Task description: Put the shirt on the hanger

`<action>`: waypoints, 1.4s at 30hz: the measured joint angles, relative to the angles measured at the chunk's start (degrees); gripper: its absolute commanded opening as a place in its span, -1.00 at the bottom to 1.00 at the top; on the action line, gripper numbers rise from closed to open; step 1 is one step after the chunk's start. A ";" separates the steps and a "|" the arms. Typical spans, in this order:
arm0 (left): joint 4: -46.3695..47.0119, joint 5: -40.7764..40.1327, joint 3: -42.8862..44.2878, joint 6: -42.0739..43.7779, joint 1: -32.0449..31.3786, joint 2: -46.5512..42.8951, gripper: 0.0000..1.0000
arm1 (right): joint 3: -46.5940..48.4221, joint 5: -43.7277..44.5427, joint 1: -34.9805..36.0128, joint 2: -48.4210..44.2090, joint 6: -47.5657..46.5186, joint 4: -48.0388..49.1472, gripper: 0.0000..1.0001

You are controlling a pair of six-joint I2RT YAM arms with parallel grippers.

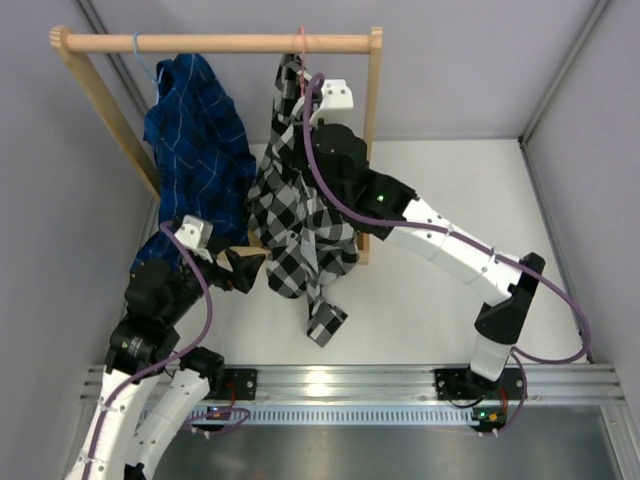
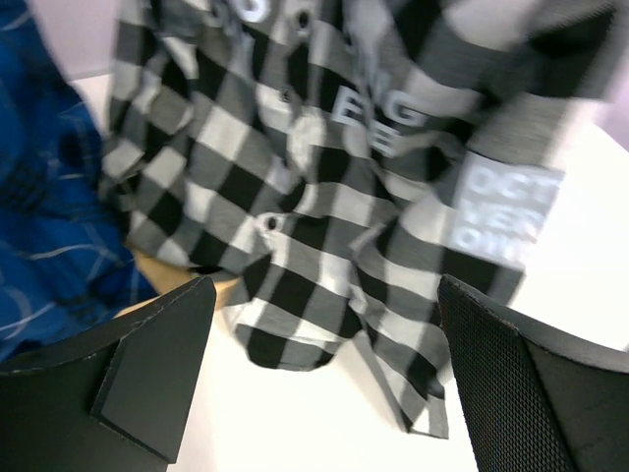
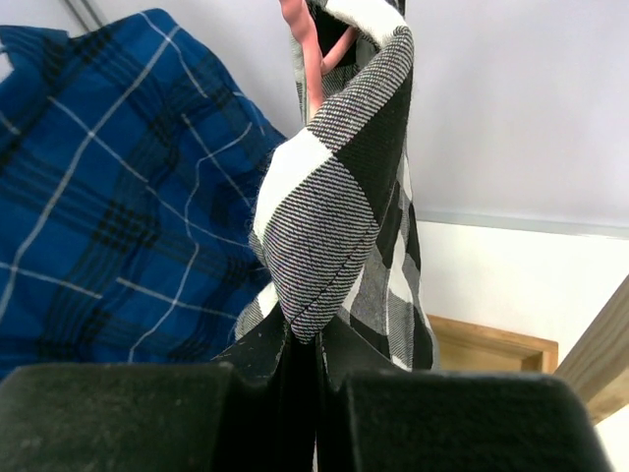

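Observation:
The black-and-white checked shirt (image 1: 300, 210) hangs in a bunch from the pink hanger (image 1: 301, 42), whose hook is over the wooden rod; one sleeve trails on the table. My right gripper (image 3: 307, 339) is shut on a fold of the shirt (image 3: 334, 187) just below the hanger's pink wire (image 3: 313, 59), high up by the rod. My left gripper (image 1: 245, 270) stands open low at the shirt's left side. In the left wrist view its fingers (image 2: 157, 364) are spread wide before the shirt's lower hem (image 2: 295, 324), with nothing between them.
A dark blue grid-lined shirt (image 1: 195, 140) hangs on a light blue hanger (image 1: 141, 52) at the left of the wooden rod (image 1: 220, 43). The rack's right post (image 1: 373, 120) stands behind my right arm, and its base board (image 3: 491, 346) lies on the white table (image 1: 420, 300). Grey walls close in on both sides.

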 measured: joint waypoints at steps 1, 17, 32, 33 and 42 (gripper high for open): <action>0.09 1.31 -0.13 0.02 0.00 -0.13 0.96 | 0.63 -0.11 -0.39 0.57 -0.04 -0.52 -1.00; 1.25 -1.53 -2.75 -2.78 0.09 -3.45 0.96 | -1.73 0.31 -2.29 1.57 0.72 -3.52 0.98; -0.13 -19.54 -2.80 -3.50 2.23 -1.27 0.96 | -47.04 5.95 1.99 -43.65 -6.40 1.66 0.99; -0.13 -19.82 -2.93 -3.54 2.25 -1.25 0.96 | -51.65 7.76 1.42 -47.89 -6.88 2.49 0.99; -1.01 -19.34 -5.40 -3.45 2.25 -2.34 0.96 | -77.11 13.62 0.15 -71.87 -5.22 -6.19 0.99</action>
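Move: My right hand already grips the checkered shirt at the pink hanger's neck. The spot on the rack's rod where the hook must hang is about 3 cm ahead of that hand, level with it sideways and 13 cm above. The blue shirt's middle hangs some 21 cm left, 2 cm ahead and 8 cm lower; the rack's right post is 13 cm right, 3 cm ahead. From my left hand, that rod spot lies about 18 cm ahead, 12 cm right and 28 cm up. With my right hand I ease the hanger about 2 cm forward and then down 3 cm to set its hook over the rod, open wide to let go of the shirt, draw back, and swing away right past the post, nearly 30 cm, sinking all the while. My open, empty left hand dips briefly back and right, then goes left some 8 cm, turning about 30 degrees counter-clockwise. ##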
